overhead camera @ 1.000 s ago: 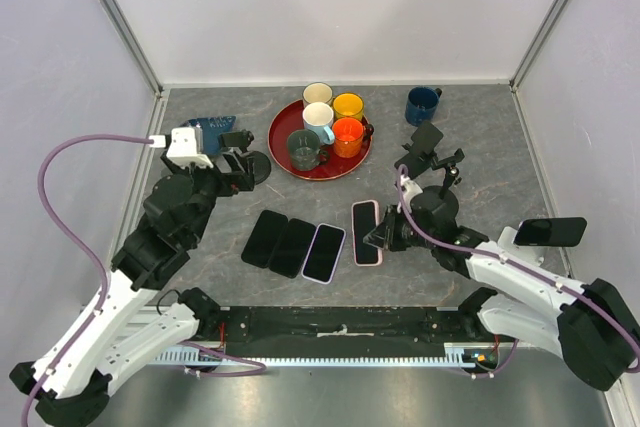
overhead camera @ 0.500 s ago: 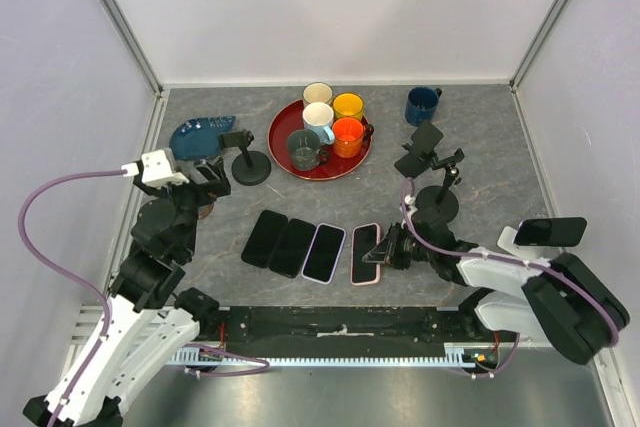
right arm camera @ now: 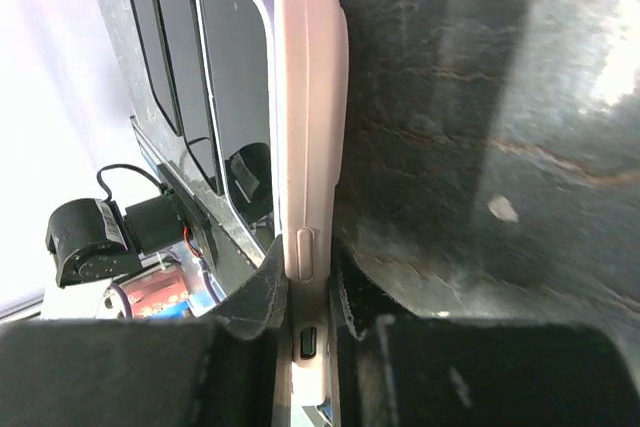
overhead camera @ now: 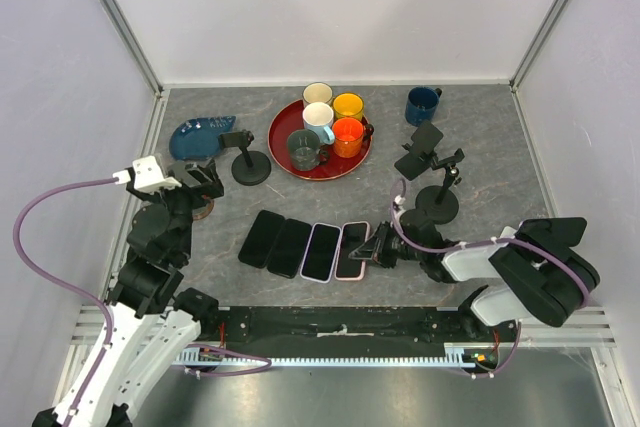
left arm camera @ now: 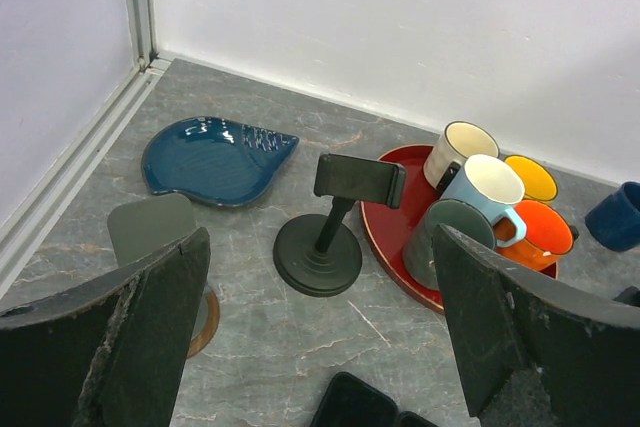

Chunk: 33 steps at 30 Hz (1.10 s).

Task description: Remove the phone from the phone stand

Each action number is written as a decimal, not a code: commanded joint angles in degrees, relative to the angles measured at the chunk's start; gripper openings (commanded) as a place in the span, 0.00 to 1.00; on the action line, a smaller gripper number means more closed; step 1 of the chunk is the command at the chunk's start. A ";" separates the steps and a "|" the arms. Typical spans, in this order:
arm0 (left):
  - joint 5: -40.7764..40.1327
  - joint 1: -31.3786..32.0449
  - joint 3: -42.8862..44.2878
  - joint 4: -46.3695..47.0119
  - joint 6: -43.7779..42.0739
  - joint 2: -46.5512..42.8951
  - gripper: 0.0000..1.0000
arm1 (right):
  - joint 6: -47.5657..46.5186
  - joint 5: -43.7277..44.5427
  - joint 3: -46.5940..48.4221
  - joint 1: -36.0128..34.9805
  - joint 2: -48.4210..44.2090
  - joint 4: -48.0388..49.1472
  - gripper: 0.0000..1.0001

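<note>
My right gripper (overhead camera: 373, 247) is shut on a pink-cased phone (overhead camera: 350, 250), held by its long side at the right of a row of three phones (overhead camera: 291, 247) lying flat on the table. In the right wrist view the pink phone (right arm camera: 305, 127) shows edge-on, pinched between both fingers, right beside a white-rimmed phone (right arm camera: 235, 97). A black phone stand (overhead camera: 437, 199) rises behind that gripper. A second black stand (left arm camera: 338, 237) with a bare holder stands in front of my open left gripper (overhead camera: 205, 182), which has nothing between its fingers.
A red tray (overhead camera: 283, 142) with several mugs sits at the back, a dark blue mug (overhead camera: 421, 104) to its right. A blue dish (left arm camera: 215, 157) lies at the back left. A grey plate on a brown-ringed base (left arm camera: 152, 230) stands by my left finger. Another dark phone (overhead camera: 555, 230) rests at the far right.
My right gripper has carried the pink phone leftward and lower, to the right end of the row. My left arm has pulled back from the left stand toward the near left.
</note>
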<state>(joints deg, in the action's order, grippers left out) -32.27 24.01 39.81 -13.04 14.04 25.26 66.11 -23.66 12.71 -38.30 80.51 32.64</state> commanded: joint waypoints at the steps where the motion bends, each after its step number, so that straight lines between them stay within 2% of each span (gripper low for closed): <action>1: 1.95 -1.07 -0.17 2.49 2.57 -0.56 0.97 | 2.01 0.46 4.16 -3.35 4.30 4.26 0.06; 5: 2.83 -1.51 -0.44 2.14 3.01 -1.00 0.97 | 2.80 -0.25 3.90 -4.14 6.32 6.03 0.10; 8: 2.74 -1.51 -0.44 2.14 3.01 -1.17 0.97 | 1.14 -0.07 4.25 -4.23 5.36 3.14 0.23; 9: 2.83 -1.60 -0.44 2.14 3.01 -1.26 0.97 | 0.00 0.28 5.12 -4.23 3.88 -0.70 0.33; 11: 2.83 -1.77 -0.44 2.14 3.01 -1.35 0.97 | -4.03 2.37 6.88 -4.32 1.77 -5.90 0.43; 12: 2.92 -1.77 -0.52 2.05 3.01 -1.35 0.97 | -5.62 3.17 7.59 -4.32 -0.51 -11.75 0.54; 14: 2.83 -1.86 -0.53 2.05 2.92 -1.44 0.97 | -10.18 5.19 9.78 -4.23 -2.72 -17.41 0.65; 15: 2.92 -1.86 -0.61 2.05 3.01 -1.44 0.97 | -11.51 6.86 10.49 -4.23 -4.47 -22.31 0.76; 20: 3.09 -2.04 -0.61 2.14 2.92 -1.53 0.97 | -17.85 11.35 14.53 -4.24 -8.43 -32.72 0.98; 24: 3.27 -2.04 -0.61 2.05 2.92 -1.61 0.97 | -22.50 15.57 16.99 -4.15 -11.07 -42.20 0.98; 31: 3.18 -2.13 -0.79 1.96 2.74 -2.49 0.97 | -23.39 26.02 19.54 -1.07 -20.03 -47.49 0.98; 33: 3.01 -2.13 -1.05 1.96 2.74 -3.19 0.97 | -23.65 32.95 21.21 -0.81 -24.49 -50.64 0.98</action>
<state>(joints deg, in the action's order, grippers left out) -29.39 22.20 39.22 -13.13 15.44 23.51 44.49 -2.85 29.65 -40.07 63.42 -12.01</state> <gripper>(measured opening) 0.971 0.982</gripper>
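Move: The pink phone is already pinched near its right edge in the right gripper, its middle about 3 cm left of the hand point. The purple phone it is being set against lies some 11 cm to the right hand's left, level with it and about 1 cm lower; two black phones continue the row, roughly 19 cm left and 1 ahead, and 26 cm left and 3 ahead. From the left hand, the purple phone is about 30 cm right, 7 back, 30 below. Keep the right gripper's pinch on the pink phone and push it left along the table about 2 cm, against the purple phone. Then open the fingers wide, lift slightly and draw back to the right some 7 cm, adding forward and up at the end, while the fingers tip some 30 degrees more steeply down. ##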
